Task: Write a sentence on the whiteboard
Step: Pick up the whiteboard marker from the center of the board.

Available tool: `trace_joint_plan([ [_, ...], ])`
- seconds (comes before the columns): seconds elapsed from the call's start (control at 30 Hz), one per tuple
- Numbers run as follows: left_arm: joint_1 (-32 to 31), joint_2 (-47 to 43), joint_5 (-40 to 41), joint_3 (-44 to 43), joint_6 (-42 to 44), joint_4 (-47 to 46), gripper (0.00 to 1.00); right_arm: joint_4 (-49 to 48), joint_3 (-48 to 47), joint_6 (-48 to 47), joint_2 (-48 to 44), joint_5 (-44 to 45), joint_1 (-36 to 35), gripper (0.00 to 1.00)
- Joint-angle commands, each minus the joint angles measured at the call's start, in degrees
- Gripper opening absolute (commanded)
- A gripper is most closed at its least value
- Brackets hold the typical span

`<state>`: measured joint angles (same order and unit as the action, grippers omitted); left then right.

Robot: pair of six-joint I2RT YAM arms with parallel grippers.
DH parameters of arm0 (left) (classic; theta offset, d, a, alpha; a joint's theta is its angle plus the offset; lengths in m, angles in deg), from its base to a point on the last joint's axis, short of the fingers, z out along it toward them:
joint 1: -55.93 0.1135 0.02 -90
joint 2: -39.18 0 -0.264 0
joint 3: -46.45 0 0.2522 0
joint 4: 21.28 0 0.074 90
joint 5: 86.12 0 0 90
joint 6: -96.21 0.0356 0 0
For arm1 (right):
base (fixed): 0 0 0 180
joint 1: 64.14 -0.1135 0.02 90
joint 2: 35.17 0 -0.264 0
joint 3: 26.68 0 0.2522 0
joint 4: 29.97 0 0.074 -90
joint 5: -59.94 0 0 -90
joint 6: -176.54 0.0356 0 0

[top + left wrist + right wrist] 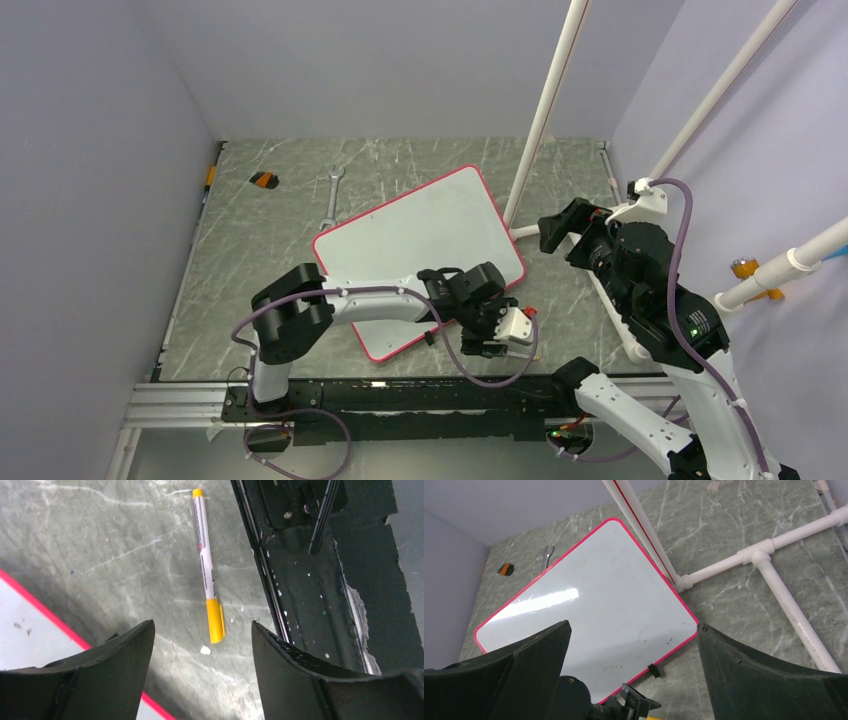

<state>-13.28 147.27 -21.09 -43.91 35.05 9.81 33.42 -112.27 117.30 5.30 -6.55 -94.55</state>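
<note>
The whiteboard [420,245] lies flat and skewed on the marble table, pale with a pink-red rim [589,625]. The sentence is not in view; the surface shows only faint dark specks. My left gripper [492,338] hangs low over the table just off the board's near right edge. In the left wrist view it [202,645] is open with nothing between its fingers. A yellow-capped white marker pen [208,565] lies on the table just beyond the fingertips, its cap end nearest. My right gripper [560,232] is raised off the board's right side, open and empty [634,630].
A black rail [320,580] runs along the table's near edge, right beside the pen. White pipe frames [545,110] rise by the board's right corner. A wrench [333,190] and a small orange-black object [264,180] lie at the back left. A black clip [653,670] sits on the board's rim.
</note>
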Motion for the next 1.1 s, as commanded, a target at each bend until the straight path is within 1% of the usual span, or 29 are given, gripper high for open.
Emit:
trace_joint_plan([
  [0.0, -1.72, 2.19, 1.84, -2.2, -0.44, -2.24, 0.7, -2.24, 0.68, -1.58, -0.16, -0.04, 0.0, 1.0],
  [0.2, -2.45, 4.14, 4.88, -2.26, -2.41, -3.86, 0.64, -2.46, 1.19, -1.48, -0.53, -0.71, 0.01, 1.0],
  [0.33, -3.01, 4.8, 5.76, -1.27, -2.81, -4.06, 0.62, -2.26, 1.31, -1.41, -0.56, -0.66, 0.0, 1.0],
  [0.6, -3.3, 5.19, 7.27, 2.03, -5.37, -7.74, 0.53, -2.23, 1.39, -1.16, -0.4, -1.48, 0.03, 1.0],
  [0.77, -3.6, 6.79, 6.95, 1.37, -6.29, -7.76, 0.52, -2.07, 1.52, -1.1, -0.26, -1.81, 0.0, 1.0],
  [0.93, -3.8, 8.34, 7.16, 1.27, -7.58, -9.76, 0.41, -2.03, 1.7, -1.14, -0.17, -1.84, 0.07, 1.0],
  [1.0, -3.82, 9.14, 7.55, 0.94, -8.01, -10.06, 0.32, -1.91, 1.72, -1.22, -0.14, -1.75, 0.05, 1.0],
  [1.07, -3.83, 9.7, 7.42, 0.77, -8.49, -10.36, 0.2, -1.79, 1.77, -1.3, -0.17, -1.63, 0.05, 1.0],
])
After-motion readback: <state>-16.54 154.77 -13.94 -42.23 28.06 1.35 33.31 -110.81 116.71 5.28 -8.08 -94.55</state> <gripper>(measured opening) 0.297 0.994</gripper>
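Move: Just below the left hand's half-open fingers lies the whiteboard marker, its middle about 4 cm to the right, 1 cm back and 6 cm down, cap end towards the left. The whiteboard's middle is some 17 cm ahead and 13 cm left. Its right clip is about 8 cm straight ahead, its left clip 11 cm left and 2 cm ahead. From the raised right hand the marker lies roughly 11 cm back, 4 cm left and 33 cm down. Sinking about 5.5 cm in two stages with a short near-pause between, the left hand comes down onto the marker at the joint of yellow cap and white barrel, easing 1.5 cm right and turning about 5 degrees counter-clockwise to line up with it. The fingers close steadily from wide to narrow, tips ending on either side of the marker; a firm pinch can't be made out. ##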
